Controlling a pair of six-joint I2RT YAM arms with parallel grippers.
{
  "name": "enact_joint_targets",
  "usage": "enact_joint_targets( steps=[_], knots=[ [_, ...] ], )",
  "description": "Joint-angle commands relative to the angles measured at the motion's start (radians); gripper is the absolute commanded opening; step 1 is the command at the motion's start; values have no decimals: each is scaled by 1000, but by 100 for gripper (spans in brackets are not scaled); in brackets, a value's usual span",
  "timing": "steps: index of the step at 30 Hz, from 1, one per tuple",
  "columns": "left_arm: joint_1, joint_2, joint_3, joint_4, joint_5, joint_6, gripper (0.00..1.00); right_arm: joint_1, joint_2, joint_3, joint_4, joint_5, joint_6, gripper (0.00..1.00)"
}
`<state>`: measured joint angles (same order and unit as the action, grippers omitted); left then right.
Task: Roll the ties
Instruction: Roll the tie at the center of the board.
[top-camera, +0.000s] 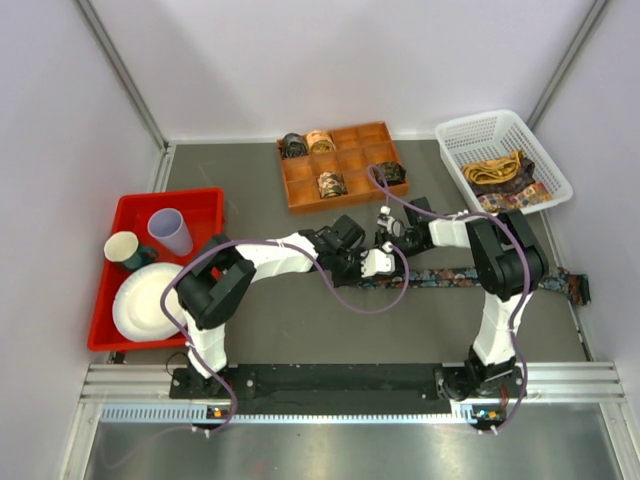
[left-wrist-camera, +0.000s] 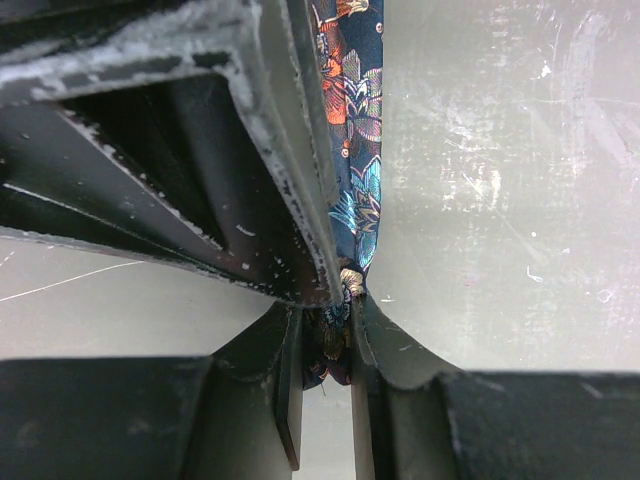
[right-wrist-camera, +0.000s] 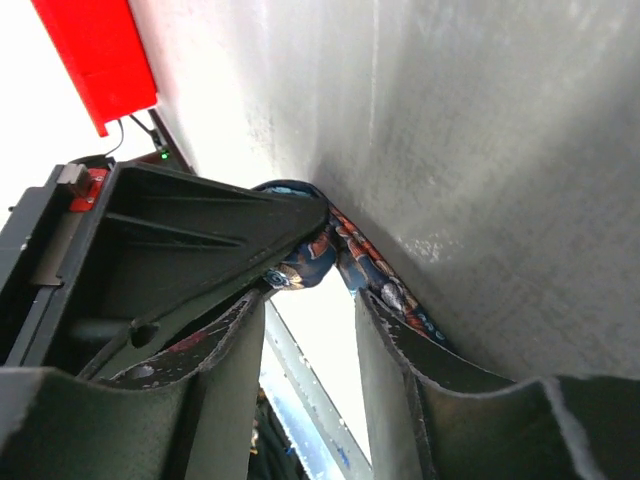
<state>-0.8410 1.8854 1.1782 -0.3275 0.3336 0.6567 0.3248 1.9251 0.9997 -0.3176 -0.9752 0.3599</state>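
Observation:
A dark floral tie lies stretched along the table from the middle to the right edge. My left gripper is at its left end and shut on it. In the left wrist view the fabric runs up from the pinched jaws of the left gripper. My right gripper hovers just behind, almost touching the left one. In the right wrist view the right gripper stands open, with a folded bit of the tie at its fingertips and nothing between the pads.
An orange divided box behind the grippers holds several rolled ties. A white basket at the back right holds loose ties. A red tray on the left carries cups and a plate.

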Motion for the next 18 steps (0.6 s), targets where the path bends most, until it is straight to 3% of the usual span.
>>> enact_joint_targets(
  steps=[1, 12, 18],
  knots=[
    [-3, 64, -18, -30, -76, 15, 10, 2, 35, -13, 104, -66, 51, 39],
    [-1, 75, -2, -38, -64, 1, 9, 36, 67, -47, 224, -97, 111, 28],
    [-3, 77, 0, -42, -61, -2, 10, 36, 80, -33, 233, -111, 114, 6]
  ],
)
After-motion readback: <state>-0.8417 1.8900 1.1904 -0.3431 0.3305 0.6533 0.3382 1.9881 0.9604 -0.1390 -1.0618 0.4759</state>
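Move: The small roll at the tie's end sits in the left gripper's fingers, right at its hand point. From the right gripper the roll is roughly 3 cm to the left, level fore and aft, and about 1 cm lower. The middle of the flat, unrolled tie lies some 23 cm to the right gripper's right, level fore and aft and about 3 cm below; the orange organizer's middle is about 27 cm ahead and 8 cm left. Bring the right gripper about 1.5 cm left and a little down, in towards the roll beside the left fingers, tilting it some 5 degrees so its left side rises, while its partly open fingers close most of the way. Keep the left gripper still, its fingers holding their pinch on the roll. ##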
